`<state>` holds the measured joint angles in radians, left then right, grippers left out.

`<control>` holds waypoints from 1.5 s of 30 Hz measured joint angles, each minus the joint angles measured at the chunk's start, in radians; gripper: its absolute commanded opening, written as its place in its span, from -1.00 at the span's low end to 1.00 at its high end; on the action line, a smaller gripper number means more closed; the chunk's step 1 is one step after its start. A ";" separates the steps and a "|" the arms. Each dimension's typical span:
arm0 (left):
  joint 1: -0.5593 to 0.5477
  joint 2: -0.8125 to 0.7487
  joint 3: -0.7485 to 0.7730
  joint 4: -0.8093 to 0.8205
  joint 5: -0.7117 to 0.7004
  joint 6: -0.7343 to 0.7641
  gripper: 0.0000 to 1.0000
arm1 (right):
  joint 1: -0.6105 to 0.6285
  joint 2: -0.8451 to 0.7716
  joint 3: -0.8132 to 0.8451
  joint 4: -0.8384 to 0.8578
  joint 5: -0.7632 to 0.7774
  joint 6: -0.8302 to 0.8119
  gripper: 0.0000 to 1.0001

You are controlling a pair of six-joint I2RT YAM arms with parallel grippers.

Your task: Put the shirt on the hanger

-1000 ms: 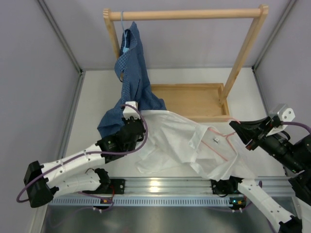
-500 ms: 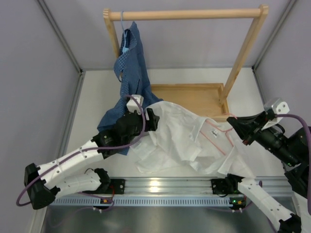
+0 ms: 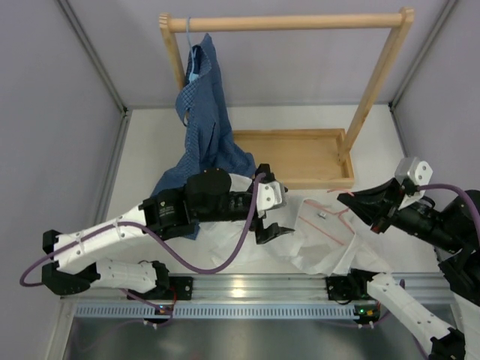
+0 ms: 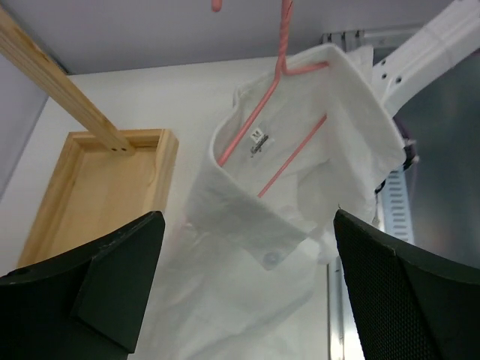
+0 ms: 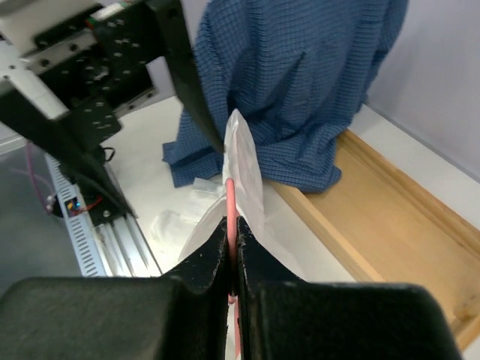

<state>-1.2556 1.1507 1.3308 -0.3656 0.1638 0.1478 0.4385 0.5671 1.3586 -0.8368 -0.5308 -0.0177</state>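
Note:
The white shirt (image 3: 330, 251) lies crumpled on the table between the arms, its collar (image 4: 300, 225) raised. The pink hanger (image 3: 321, 227) sits inside the collar, and its wire (image 4: 289, 154) shows through the neck opening. My right gripper (image 3: 351, 204) is shut on the hanger's wire (image 5: 232, 196), with white cloth (image 5: 244, 161) just beyond its tips. My left gripper (image 3: 279, 208) hovers over the shirt's left part, open wide. Its fingers (image 4: 112, 285) stand either side of the cloth below, holding nothing.
A wooden rack (image 3: 289, 22) stands at the back over a wooden tray (image 3: 292, 154). A blue checked shirt (image 3: 202, 112) hangs from a light blue hanger (image 3: 193, 71) at the rack's left end, trailing onto the table. The metal rail (image 3: 240, 289) runs along the near edge.
My left gripper has opened, let go of the white shirt and swung right over it. The cloth has slumped down. My right gripper has shifted slightly left with the hanger.

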 measured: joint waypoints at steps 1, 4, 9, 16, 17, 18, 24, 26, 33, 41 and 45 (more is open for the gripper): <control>0.005 0.014 0.024 -0.034 0.010 0.063 0.96 | 0.000 0.000 0.008 -0.007 -0.030 -0.010 -1.00; 0.036 0.053 0.085 -0.137 0.066 0.213 0.96 | 0.000 0.000 0.033 -0.026 -0.101 -0.035 -1.00; 0.117 0.091 0.134 -0.216 0.183 0.330 0.91 | 0.000 -0.001 0.044 -0.029 -0.196 -0.062 -1.00; 0.134 0.160 0.169 -0.245 0.315 0.336 0.57 | 0.000 -0.001 0.044 -0.031 -0.268 -0.067 -1.00; 0.134 0.172 0.169 -0.246 0.337 0.328 0.50 | 0.000 -0.001 0.044 -0.030 -0.270 -0.067 -1.00; 0.134 0.185 0.169 -0.249 0.356 0.322 0.41 | 0.000 0.000 0.045 -0.030 -0.273 -0.068 -1.00; 0.164 0.258 0.175 -0.272 0.482 0.272 -0.46 | 0.000 0.023 0.068 -0.024 -0.303 -0.068 -1.00; 0.187 0.277 0.181 -0.272 0.530 0.256 -1.00 | 0.000 0.027 0.069 -0.024 -0.305 -0.069 -1.00; 0.235 0.285 0.189 -0.309 0.647 0.251 -1.00 | 0.000 0.021 0.037 0.002 -0.293 -0.079 -0.51; 0.282 0.285 0.208 -0.377 0.734 0.280 -1.00 | 0.001 -0.047 0.004 -0.081 -0.143 -0.088 0.14; 0.282 0.284 0.222 -0.428 0.771 0.315 -1.00 | 0.039 -0.119 0.024 -0.181 -0.024 -0.106 0.14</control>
<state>-0.9737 1.4349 1.5532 -0.7933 0.9348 0.4629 0.4770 0.4480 1.3830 -1.0180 -0.5549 -0.1238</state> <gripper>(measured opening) 0.069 0.572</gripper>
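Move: For the open left hand, the shirt's nearest neckline edge, draped over the hanger's arm, lies about 4 cm to the right, 2 cm ahead and 6 cm below. The label inside the collar is some 7 cm right, 1 cm ahead and 8 cm below that hand, and the hanger's hook about 9 cm right, 1 cm ahead and 4 cm above. From the right hand, already pinching the hook, that neckline edge is some 7 cm left, 3 cm ahead and 10 cm lower. The left hand sinks about 6 cm onto the shirt's neckline edge, edging forward and back again on the way and turning clockwise some 30 degrees in all, while its fingers close and pinch the cloth together with the hanger arm inside. The right hand keeps the hook and first swings the hanger about 5 cm back and a little left, turning counter-clockwise, then once the left grip has shut it opens, lets go of the hook and draws off to the right and down. ##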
